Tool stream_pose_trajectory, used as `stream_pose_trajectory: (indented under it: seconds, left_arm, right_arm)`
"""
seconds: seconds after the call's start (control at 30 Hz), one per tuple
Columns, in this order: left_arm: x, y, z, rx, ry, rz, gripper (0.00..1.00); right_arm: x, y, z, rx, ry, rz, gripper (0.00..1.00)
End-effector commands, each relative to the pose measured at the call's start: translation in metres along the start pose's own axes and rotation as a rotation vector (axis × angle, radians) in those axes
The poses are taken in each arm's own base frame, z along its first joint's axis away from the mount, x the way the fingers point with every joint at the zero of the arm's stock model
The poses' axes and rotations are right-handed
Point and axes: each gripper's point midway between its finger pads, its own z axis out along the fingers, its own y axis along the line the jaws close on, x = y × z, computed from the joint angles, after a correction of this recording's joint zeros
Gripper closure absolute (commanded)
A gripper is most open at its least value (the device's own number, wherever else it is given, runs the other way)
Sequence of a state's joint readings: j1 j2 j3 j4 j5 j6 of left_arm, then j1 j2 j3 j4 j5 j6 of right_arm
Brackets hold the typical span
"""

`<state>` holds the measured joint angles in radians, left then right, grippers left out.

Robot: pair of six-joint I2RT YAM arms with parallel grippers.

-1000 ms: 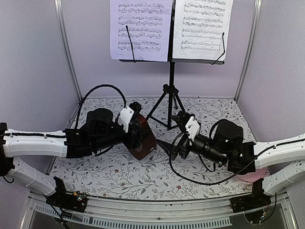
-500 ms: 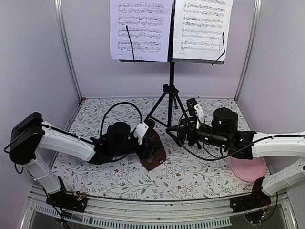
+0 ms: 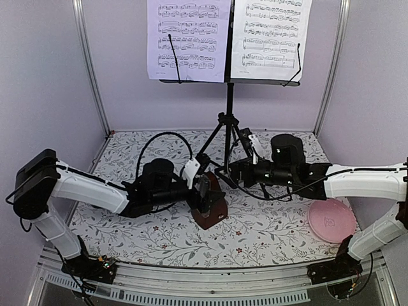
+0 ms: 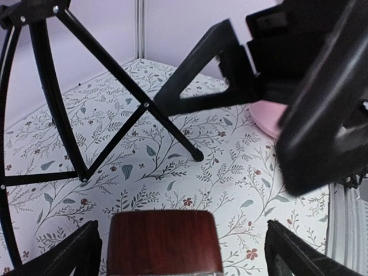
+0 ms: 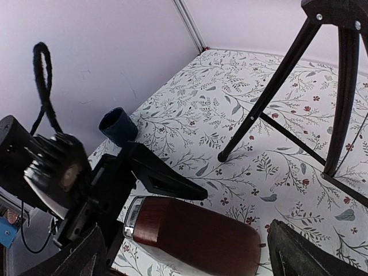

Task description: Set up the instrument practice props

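The black tripod music stand (image 3: 229, 95) stands at the back. Two white sheets of printed music (image 3: 188, 38) (image 3: 271, 32) rest on its desk. The dark-red wooden metronome (image 3: 210, 205) is on the floral cloth in front of the tripod and seems to lie on its side. My left gripper (image 3: 204, 189) is open. Its fingers straddle the metronome (image 4: 164, 241) with gaps on both sides. My right gripper (image 3: 227, 172) is open and empty. It hovers just right of the metronome (image 5: 195, 236), by a tripod leg (image 5: 270, 92).
A pink plate (image 3: 331, 220) lies at the front right. A dark blue mug (image 5: 118, 126) stands by the left wall behind my left arm. Tripod legs (image 4: 115, 75) spread across the middle back. Lilac walls close in the left, right and back.
My left gripper has opened and let go of the metronome, which now rests on the cloth. My right arm has swung left and back toward the tripod, uncovering the pink plate.
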<state>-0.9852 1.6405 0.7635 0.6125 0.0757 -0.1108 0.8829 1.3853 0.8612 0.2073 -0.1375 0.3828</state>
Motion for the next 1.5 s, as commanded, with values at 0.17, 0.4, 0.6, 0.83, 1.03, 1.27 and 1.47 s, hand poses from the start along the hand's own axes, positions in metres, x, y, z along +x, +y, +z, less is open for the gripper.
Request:
stream_pose_trajectory:
  seconds: [0.17, 0.4, 0.6, 0.83, 1.03, 1.27, 1.47]
  left_arm:
    - [-0.031, -0.001, -0.041, 0.046, -0.102, 0.047, 0.04]
    - [-0.024, 0.002, -0.039, 0.067, -0.089, 0.060, 0.19]
    - [-0.025, 0.006, -0.034, 0.058, -0.092, 0.057, 0.30]
    - [-0.022, 0.012, -0.031, 0.051, -0.089, 0.041, 0.37]
    - [-0.025, 0.013, -0.032, 0.051, -0.110, 0.038, 0.51]
    - [-0.018, 0.010, -0.043, 0.064, -0.122, 0.038, 0.64]
    - [-0.009, 0.008, -0.050, 0.070, -0.126, 0.043, 0.71]
  right_arm:
    - [0.007, -0.005, 0.020, 0.016, 0.079, 0.077, 0.01]
    - [0.011, -0.014, 0.033, 0.055, 0.106, 0.137, 0.00]
    - [0.018, -0.020, 0.038, 0.059, 0.135, 0.187, 0.02]
    - [0.031, -0.022, 0.038, 0.048, 0.174, 0.221, 0.03]
    - [0.044, -0.027, 0.039, 0.064, 0.207, 0.236, 0.05]
    - [0.075, -0.046, 0.042, 0.129, 0.272, 0.232, 0.05]
    - [0.101, -0.061, 0.041, 0.180, 0.325, 0.218, 0.05]
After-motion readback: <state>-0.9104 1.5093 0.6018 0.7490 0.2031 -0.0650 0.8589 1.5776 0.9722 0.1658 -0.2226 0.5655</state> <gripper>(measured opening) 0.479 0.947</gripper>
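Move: The metronome stands upright just under the open left fingers, its middle about 8 cm below and about 1 cm to the right of that gripper; its clear cover is on the near side, some 2 cm left, 1 cm back and 5 cm lower. From the right gripper the metronome's middle lies about 7 cm left, 1 cm back and 14 cm down. The music stand's tripod is roughly 19 cm ahead of the left gripper and 7 cm to its right. Back the left gripper off the metronome, about 4 cm up and 3 cm left, then ease down a little and narrow the fingers to about half open, pinching the clear cover's sides near the top; finish with a small draw left. Meanwhile lower the open right gripper about 4 cm, edging left and forward and tipping down some 15 degrees, to straddle the wooden body from behind. ##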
